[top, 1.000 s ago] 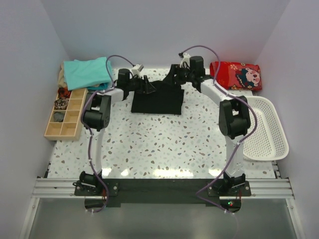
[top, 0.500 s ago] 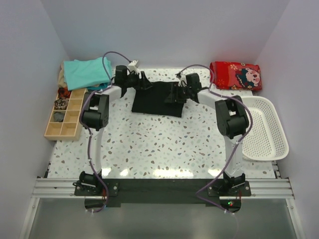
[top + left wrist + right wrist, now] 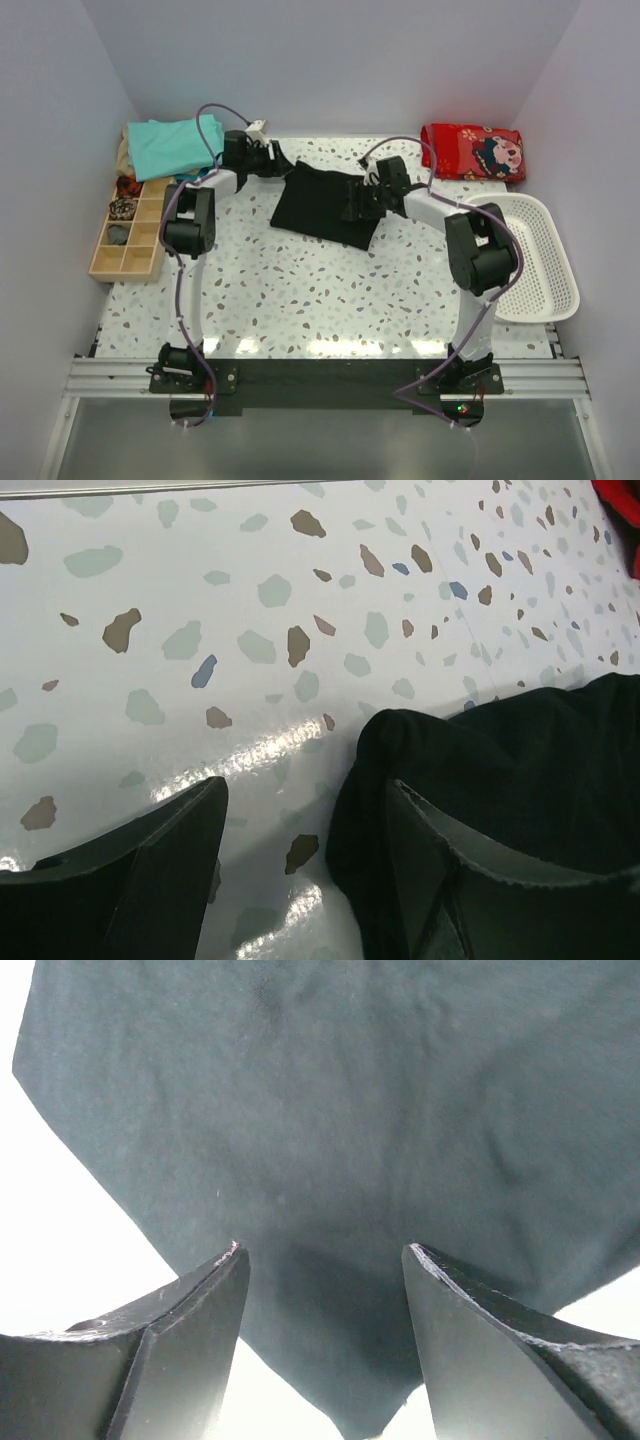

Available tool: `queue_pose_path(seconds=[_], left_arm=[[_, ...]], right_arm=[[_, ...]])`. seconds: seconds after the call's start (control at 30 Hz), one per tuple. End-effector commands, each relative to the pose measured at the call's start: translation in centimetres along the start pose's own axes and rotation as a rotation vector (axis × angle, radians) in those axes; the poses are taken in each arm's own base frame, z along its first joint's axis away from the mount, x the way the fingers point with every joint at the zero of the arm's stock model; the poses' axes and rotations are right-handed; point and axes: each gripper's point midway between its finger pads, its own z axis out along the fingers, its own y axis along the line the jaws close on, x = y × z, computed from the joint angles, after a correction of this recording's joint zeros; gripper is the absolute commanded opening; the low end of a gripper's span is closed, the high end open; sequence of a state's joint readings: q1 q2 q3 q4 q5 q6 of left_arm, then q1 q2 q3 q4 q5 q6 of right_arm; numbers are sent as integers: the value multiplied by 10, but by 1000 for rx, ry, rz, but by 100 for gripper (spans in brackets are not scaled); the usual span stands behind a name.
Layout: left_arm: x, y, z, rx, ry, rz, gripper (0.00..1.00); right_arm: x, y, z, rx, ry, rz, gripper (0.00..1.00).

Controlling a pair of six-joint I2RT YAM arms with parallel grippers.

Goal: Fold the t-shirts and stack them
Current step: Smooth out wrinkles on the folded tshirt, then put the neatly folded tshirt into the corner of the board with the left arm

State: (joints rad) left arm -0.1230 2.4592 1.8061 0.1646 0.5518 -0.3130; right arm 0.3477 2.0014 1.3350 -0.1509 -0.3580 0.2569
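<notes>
A folded black t-shirt lies skewed on the speckled table at the back middle. Folded teal t-shirts are piled at the back left. My left gripper is open at the black shirt's far left corner. In the left wrist view the black cloth bulges against the right finger, with bare table between the fingers of that gripper. My right gripper hovers open over the shirt's right part. The right wrist view shows the dark cloth spread below this gripper, with nothing pinched.
A wooden compartment tray stands at the left edge below the teal pile. A white plastic basket sits at the right edge. A red printed cloth lies at the back right. Walls close in on the back and both sides.
The right gripper has moved from the far edge toward me, over the shirt. The left gripper has drawn back and left. The black shirt now lies skewed, its near right corner shifted toward me.
</notes>
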Motion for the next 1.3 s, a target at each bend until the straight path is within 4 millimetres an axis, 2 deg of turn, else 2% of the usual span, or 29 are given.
queue_pose_path(seconds=[0.0,0.03,0.1,0.13,0.17,0.23,0.27,0.3,0.37,0.4,0.47,0.5,0.77,0.9,0.93,0.97,1.0,1.03,1.1,1.13,1.2,1.23,1.27], left_arm=[[-31,-4,-23,-68,-66,70,70],[-43,-12,-32,-64,-84,79,71],[-30,-17,-39,-56,-52,56,71],[-33,-24,-45,-47,-56,49,71],[-18,-28,-48,-23,-28,31,71],[-16,-36,-53,4,-32,18,71],[-2,-38,-55,19,-12,-1,71],[-1,-40,-55,34,-22,0,72],[10,-46,-57,75,-4,-22,72],[9,-49,-56,95,-12,-19,72],[14,-57,-55,152,1,-33,72],[13,-60,-54,177,-6,-31,72],[29,-76,-46,295,22,-89,71],[41,-85,-48,273,39,-102,71],[45,-87,-48,266,45,-117,70],[59,-90,-49,255,66,-137,70],[60,-95,-53,253,65,-149,70],[79,-95,-58,237,92,-175,69],[82,-106,-65,227,78,-169,69],[100,-106,-71,208,104,-195,69],[102,-116,-78,191,91,-188,69],[117,-114,-83,160,108,-205,69],[117,-115,-86,155,99,-207,69]], right_arm=[[-53,7,-60,110,-171,-77,68],[-57,6,-68,132,-185,-78,69],[-70,-2,-84,205,-228,-59,70],[-63,-7,-87,226,-195,-32,71],[-64,-9,-90,233,-199,-19,71],[-57,-16,-92,247,-183,25,71],[-54,-19,-90,248,-177,44,71],[-49,-22,-90,246,-166,65,71],[-42,-23,-85,221,-152,114,71],[-34,-28,-82,218,-140,136,72],[-33,-25,-79,168,-151,181,72],[-26,-30,-77,165,-147,204,72],[-21,-45,-53,107,-138,268,72],[-17,-52,-30,71,-101,296,72],[-18,-50,-26,45,-91,297,72],[-17,-50,-20,35,-83,300,72],[-19,-50,-13,24,-72,303,71],[-18,-50,-9,11,-59,303,71],[-26,-46,-4,-20,-63,291,70],[-21,-47,2,-33,-39,297,70],[-28,-45,5,-57,-36,283,69],[-24,-46,7,-53,-18,287,69],[-27,-45,7,-57,-24,274,69]])
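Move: Lying askew, turned clockwise, the folded black t-shirt has its middle about 13 cm back and 15 cm to the right of the left hand, some 3 cm below; from the right hand it is about 8 cm to the left, level with it and 2 cm below. The turquoise stack is about 38 cm left and 5 cm farther out from the left hand. The red t-shirt lies roughly 41 cm right and 18 cm ahead of the right hand. Drawing back about 15 cm in all, the left hand comes low along the black t-shirt's left side, dipping to the right by 5 cm in the later half, open fingers ending on that edge. Meanwhile the right hand lifts off some 9 cm, swings right, turns clockwise and comes down at the right side, then slides forward and left, fingers staying open on the cloth. ##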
